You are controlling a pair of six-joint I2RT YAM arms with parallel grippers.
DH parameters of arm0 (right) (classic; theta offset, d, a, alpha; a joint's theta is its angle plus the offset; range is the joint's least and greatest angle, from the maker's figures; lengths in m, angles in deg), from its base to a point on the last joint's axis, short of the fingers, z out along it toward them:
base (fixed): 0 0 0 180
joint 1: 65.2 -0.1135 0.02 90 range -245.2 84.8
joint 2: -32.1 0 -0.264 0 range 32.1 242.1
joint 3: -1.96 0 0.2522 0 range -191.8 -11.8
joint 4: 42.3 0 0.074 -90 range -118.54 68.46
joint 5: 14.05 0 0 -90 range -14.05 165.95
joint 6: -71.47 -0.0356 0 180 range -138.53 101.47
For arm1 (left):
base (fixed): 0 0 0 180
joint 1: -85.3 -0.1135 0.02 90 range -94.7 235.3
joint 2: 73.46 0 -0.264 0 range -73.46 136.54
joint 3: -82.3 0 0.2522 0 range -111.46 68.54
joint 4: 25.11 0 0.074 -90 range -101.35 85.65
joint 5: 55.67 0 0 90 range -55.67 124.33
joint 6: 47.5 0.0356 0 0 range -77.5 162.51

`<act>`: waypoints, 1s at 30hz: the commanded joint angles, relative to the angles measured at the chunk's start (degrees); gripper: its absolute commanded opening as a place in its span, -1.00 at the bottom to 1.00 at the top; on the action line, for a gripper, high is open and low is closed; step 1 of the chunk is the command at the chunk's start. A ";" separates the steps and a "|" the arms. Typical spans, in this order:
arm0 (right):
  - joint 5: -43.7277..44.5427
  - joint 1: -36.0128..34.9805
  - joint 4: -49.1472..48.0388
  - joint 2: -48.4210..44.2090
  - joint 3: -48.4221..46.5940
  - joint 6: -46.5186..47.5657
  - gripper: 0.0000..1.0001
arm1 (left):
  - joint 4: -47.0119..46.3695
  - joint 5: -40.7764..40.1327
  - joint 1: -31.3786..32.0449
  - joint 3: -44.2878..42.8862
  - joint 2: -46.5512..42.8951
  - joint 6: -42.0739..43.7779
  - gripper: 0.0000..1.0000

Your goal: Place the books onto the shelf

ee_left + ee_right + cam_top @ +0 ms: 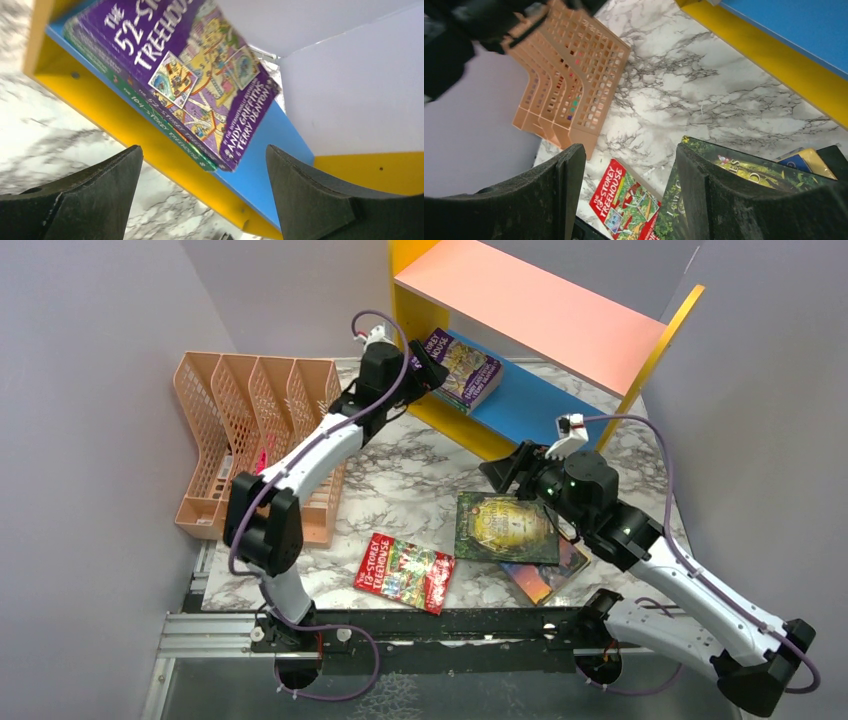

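The shelf [545, 308] has yellow sides, a pink top and a blue lower board [272, 135]. A purple Treehouse book [463, 366] [195, 70] lies on a green one [165, 125] at the left end of the blue board. My left gripper [428, 362] [205, 162] is open just in front of that stack's corner, with nothing between its fingers. On the marble lie a red Treehouse book [405, 571] [624, 200] and a dark green-gold book [505, 528] [744, 167] on top of another book [548, 578]. My right gripper [500, 470] [628, 150] hovers open above them.
A peach mesh file rack [255, 435] [569, 85] stands at the left, beside the left arm. Grey walls close in both sides. A black rail [430, 632] runs along the near table edge. Bare marble [420, 475] lies between the shelf and the loose books.
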 commanded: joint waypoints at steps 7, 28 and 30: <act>-0.94 -0.06 6.36 8.02 -7.14 12.83 0.50 | 14.04 2.79 -0.38 6.69 -18.49 18.08 0.85; -24.19 -7.88 2.14 21.52 -2.04 19.07 0.40 | 33.63 -10.74 4.48 39.27 -50.44 8.08 0.84; -23.02 -10.42 2.44 26.41 -4.70 19.90 0.40 | 37.53 -17.71 4.44 35.06 -51.69 9.78 0.84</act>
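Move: Out at the shelf, the left hand has the red 13-Storey book about 34 cm back, 6 cm to its left and 24 cm below; the purple 52-Storey book lies right by that hand, some 3 cm ahead, 6 cm right and 8 cm down. From the right hand the red book is roughly 10 cm back, 19 cm left and 27 cm down, with the dark green book almost straight below that hand, 4 cm to its right. Backing away from the shelved books with fingers already wide open, the left hand first rises about 7 cm, then swoops down and back some 25 cm in all, drifting left late, towards the red book. The right hand sinks about 12 cm, going left and slightly back towards the same book, its fingers swinging about 30 degrees counter-clockwise and tipping down, half-open or wider. Neither touches the red book yet. ##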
